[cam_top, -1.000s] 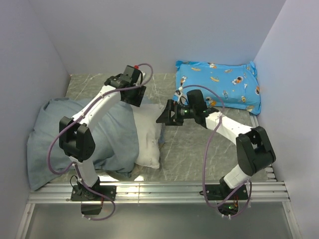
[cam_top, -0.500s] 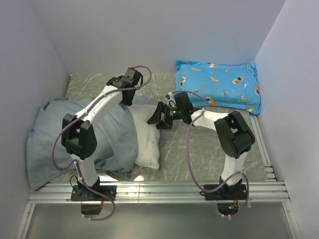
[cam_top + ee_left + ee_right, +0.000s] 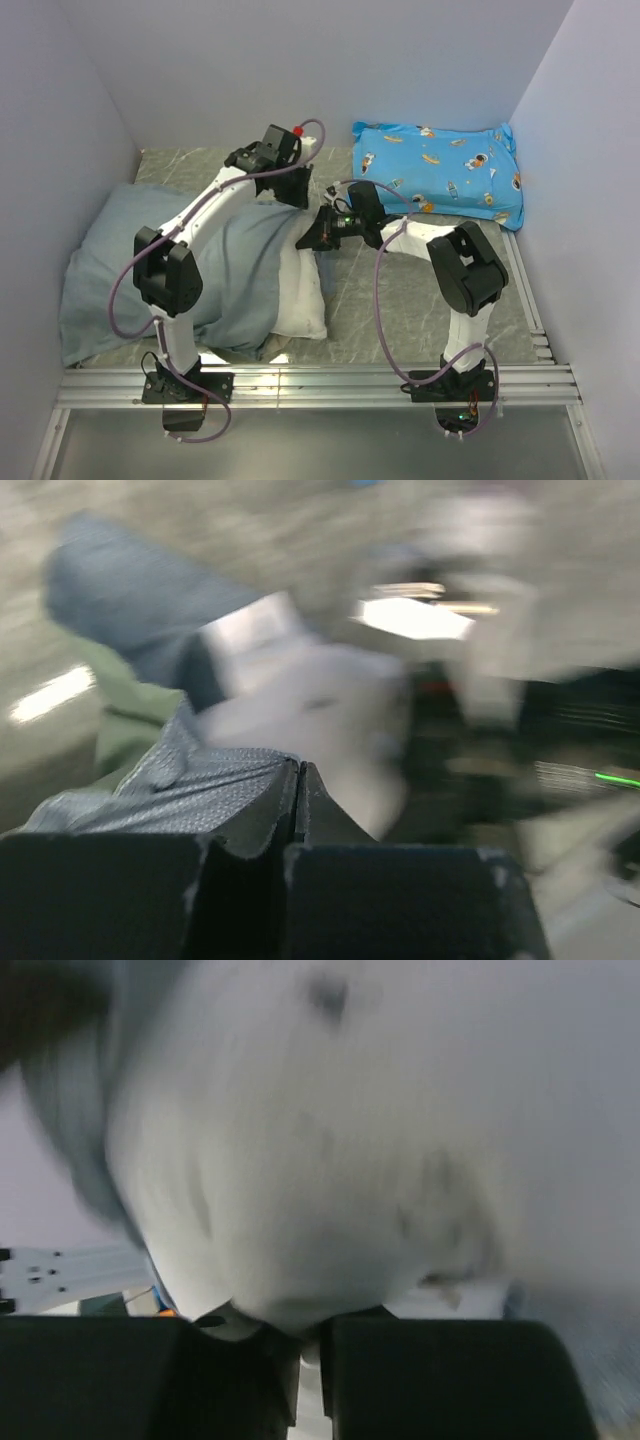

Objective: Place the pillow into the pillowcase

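The grey-blue pillowcase (image 3: 150,265) lies bulging on the left of the table, with the white pillow (image 3: 300,290) mostly inside it and its right end sticking out. My left gripper (image 3: 296,190) is shut on the pillowcase's upper right edge; the left wrist view shows the grey-blue cloth (image 3: 190,780) pinched between the closed fingers (image 3: 330,820). My right gripper (image 3: 316,236) is pressed against the pillow's exposed end. In the right wrist view the white pillow (image 3: 330,1160) fills the frame and a fold of it sits between the nearly closed fingers.
A bright blue cartoon-print cushion (image 3: 440,172) lies at the back right by the wall. Grey walls close in the left, back and right. A metal rail (image 3: 320,385) runs along the near edge by the arm bases.
My left gripper has moved right and back, pulling the pillowcase edge further over the pillow. The case has shifted and bulged. My right gripper stays at the pillow's end.
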Robot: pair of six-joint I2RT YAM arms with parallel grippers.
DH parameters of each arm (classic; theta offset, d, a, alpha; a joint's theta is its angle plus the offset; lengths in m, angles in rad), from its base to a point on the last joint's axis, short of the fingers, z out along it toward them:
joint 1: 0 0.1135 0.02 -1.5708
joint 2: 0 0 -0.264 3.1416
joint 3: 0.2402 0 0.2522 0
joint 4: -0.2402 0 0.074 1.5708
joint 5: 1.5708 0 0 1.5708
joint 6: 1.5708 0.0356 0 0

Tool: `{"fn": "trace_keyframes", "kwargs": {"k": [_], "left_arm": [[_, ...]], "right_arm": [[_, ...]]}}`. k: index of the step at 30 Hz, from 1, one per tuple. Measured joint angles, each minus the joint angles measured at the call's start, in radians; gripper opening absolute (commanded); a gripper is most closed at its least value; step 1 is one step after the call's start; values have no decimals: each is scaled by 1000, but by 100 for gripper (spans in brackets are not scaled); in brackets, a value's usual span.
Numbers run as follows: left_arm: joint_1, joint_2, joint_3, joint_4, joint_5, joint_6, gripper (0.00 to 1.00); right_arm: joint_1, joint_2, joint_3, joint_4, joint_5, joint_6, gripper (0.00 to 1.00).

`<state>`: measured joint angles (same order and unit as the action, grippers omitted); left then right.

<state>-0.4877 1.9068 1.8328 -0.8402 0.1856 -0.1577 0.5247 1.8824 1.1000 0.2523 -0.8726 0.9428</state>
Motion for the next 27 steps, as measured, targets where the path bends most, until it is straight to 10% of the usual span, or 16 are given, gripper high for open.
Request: {"fn": "trace_keyframes", "kwargs": {"k": [9,14,17,27], "left_arm": [[-91,-165,-176,295,142,-262,0],[-87,-178,-209,361,154,-312,1],[-58,-178,-208,343,190,-276,22],[2,-364,-278,195,104,70,77]], "right_arm": [[-8,25,47,111,-89,146,4],[-12,20,28,160,-87,163,35],[-31,-13,10,68,-70,94,56],[-147,-340,-16,-441,143,-416,66]]}}
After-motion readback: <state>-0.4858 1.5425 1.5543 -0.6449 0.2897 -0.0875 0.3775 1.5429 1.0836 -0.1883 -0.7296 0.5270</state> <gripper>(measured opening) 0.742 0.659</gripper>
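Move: The left fingers are shut on the pillowcase rim; the pillow's bare end lies about 16 cm back from them, level sideways and some 9 cm below. The right fingers are shut at the pillow; its bare end is centred roughly 8 cm back, 2 cm left and 5 cm below. The pillowcase's middle lies about 7 cm back and 31 cm left of the right hand, the blue pillow 16 cm ahead and 30 cm right. Both hands hoist pillow and pillowcase some 5 cm, left swinging right, then release, right withdrawing 10 cm rightward. ##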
